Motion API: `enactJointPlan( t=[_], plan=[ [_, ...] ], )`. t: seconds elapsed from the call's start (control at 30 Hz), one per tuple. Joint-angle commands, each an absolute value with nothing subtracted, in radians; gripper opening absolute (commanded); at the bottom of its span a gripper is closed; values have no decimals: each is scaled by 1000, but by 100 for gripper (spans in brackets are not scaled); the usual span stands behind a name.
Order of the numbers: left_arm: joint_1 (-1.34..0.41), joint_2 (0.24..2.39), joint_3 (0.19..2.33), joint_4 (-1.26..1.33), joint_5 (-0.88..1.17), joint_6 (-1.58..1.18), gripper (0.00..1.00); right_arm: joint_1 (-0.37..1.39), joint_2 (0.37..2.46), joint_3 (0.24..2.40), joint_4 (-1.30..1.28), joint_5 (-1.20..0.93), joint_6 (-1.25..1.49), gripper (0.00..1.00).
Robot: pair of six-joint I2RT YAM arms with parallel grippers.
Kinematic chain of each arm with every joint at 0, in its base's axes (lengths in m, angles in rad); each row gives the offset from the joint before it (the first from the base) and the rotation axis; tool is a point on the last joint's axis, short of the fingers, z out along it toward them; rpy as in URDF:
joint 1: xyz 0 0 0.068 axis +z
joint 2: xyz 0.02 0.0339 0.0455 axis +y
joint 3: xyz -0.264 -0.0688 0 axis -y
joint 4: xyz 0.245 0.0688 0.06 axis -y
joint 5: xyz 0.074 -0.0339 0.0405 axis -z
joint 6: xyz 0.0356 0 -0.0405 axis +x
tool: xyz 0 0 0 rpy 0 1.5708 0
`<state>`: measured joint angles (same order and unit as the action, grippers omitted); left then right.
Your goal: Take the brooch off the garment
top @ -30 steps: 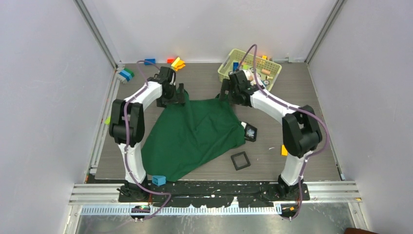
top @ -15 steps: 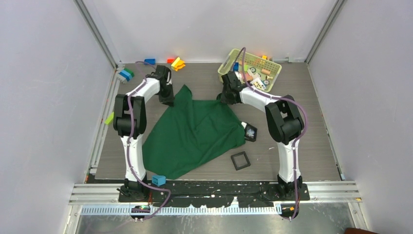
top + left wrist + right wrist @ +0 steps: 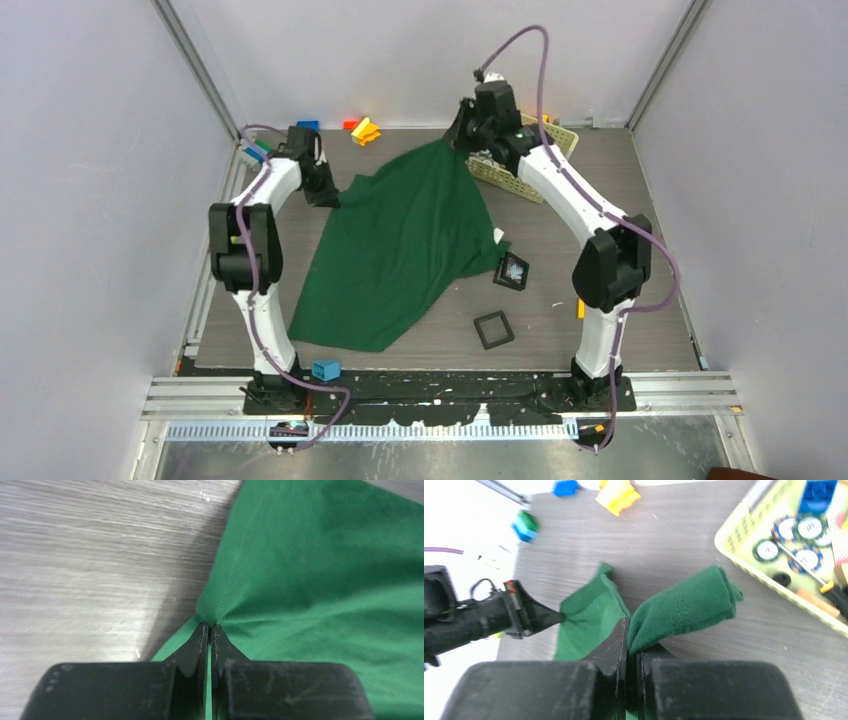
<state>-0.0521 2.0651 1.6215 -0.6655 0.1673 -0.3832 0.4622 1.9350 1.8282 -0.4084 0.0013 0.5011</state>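
Observation:
The dark green garment (image 3: 400, 245) lies spread on the table, with its far edge pulled up and stretched between my two grippers. My left gripper (image 3: 326, 196) (image 3: 209, 626) is shut on the garment's far-left corner (image 3: 320, 580), low over the table. My right gripper (image 3: 462, 136) (image 3: 633, 640) is shut on a bunched, stitched corner (image 3: 689, 607) and holds it raised near the basket. The brooch (image 3: 513, 269), pale and spiky, rests in a small black square tray (image 3: 503, 281) just beside the garment's right edge.
A yellow basket (image 3: 556, 142) (image 3: 744, 550) of small items stands at the back right, under the right arm. An empty black square tray (image 3: 493, 329) lies near the front. Toy blocks sit at the back (image 3: 365, 130), back left (image 3: 256, 153) and front edge (image 3: 326, 369).
Both grippers have shut on the garment's far corners. The right one rose and moved back with its corner, the left one moved left, and the cloth is stretched between them.

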Motion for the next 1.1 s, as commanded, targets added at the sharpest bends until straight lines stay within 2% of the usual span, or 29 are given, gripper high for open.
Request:
enactJointPlan(
  t=[0.0,0.07,0.1,0.17,0.2,0.27,0.53,0.6,0.7,0.73,0.8,0.9,1.07],
  plan=[
    [-38,1784,1548,-588,88,-453,1,459,1800,1973,-400,-99,451,0],
    [-38,1688,1472,-500,127,-470,13,459,1776,2006,-399,-142,439,0],
    [-40,1645,1441,-439,177,-464,25,459,1766,2014,-400,-179,432,0],
    [-45,1586,1409,-386,256,-441,63,459,1752,2042,-418,-229,423,1],
    [-52,1566,1405,-368,286,-420,78,459,1748,2046,-424,-243,420,1],
    [-65,1541,1394,-333,314,-397,98,460,1734,2038,-435,-304,407,0],
    [-132,1575,1289,-85,581,-376,100,458,1680,1921,-454,-473,370,0],
    [-153,1568,1165,157,619,-342,100,458,1672,1906,-488,-470,351,0],
    [-163,1585,948,705,739,-338,100,453,1669,1920,-590,-463,306,0],
    [-161,1601,924,754,733,-338,100,451,1663,1920,-610,-450,295,0],
    [-157,1641,967,629,711,-293,99,448,1648,1911,-681,-399,289,0],
    [-179,1696,1128,211,632,-141,97,444,1598,1824,-731,-261,303,0],
    [-247,1799,1328,-217,419,98,100,436,1497,1543,-713,-109,366,0]
  ],
)
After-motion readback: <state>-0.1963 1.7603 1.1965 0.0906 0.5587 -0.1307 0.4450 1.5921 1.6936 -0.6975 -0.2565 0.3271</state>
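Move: The left hand pinches the garment's far left corner. The middle of the spread cloth lies about 10 cm back and 13 cm right of this hand, with yellow blocks some 14 cm ahead and 6 cm right. From the raised right hand, gripping the far right edge, that middle is roughly 12 cm back, 13 cm left and 18 cm down; the basket is 8 cm ahead and 10 cm right, the black frames 16 cm back and 9 cm right, both some 20 cm below. Left hand rises 20 cm, releases the garment, swings right, lowers; right hand, still gripping, rises, draws back, sinks. ##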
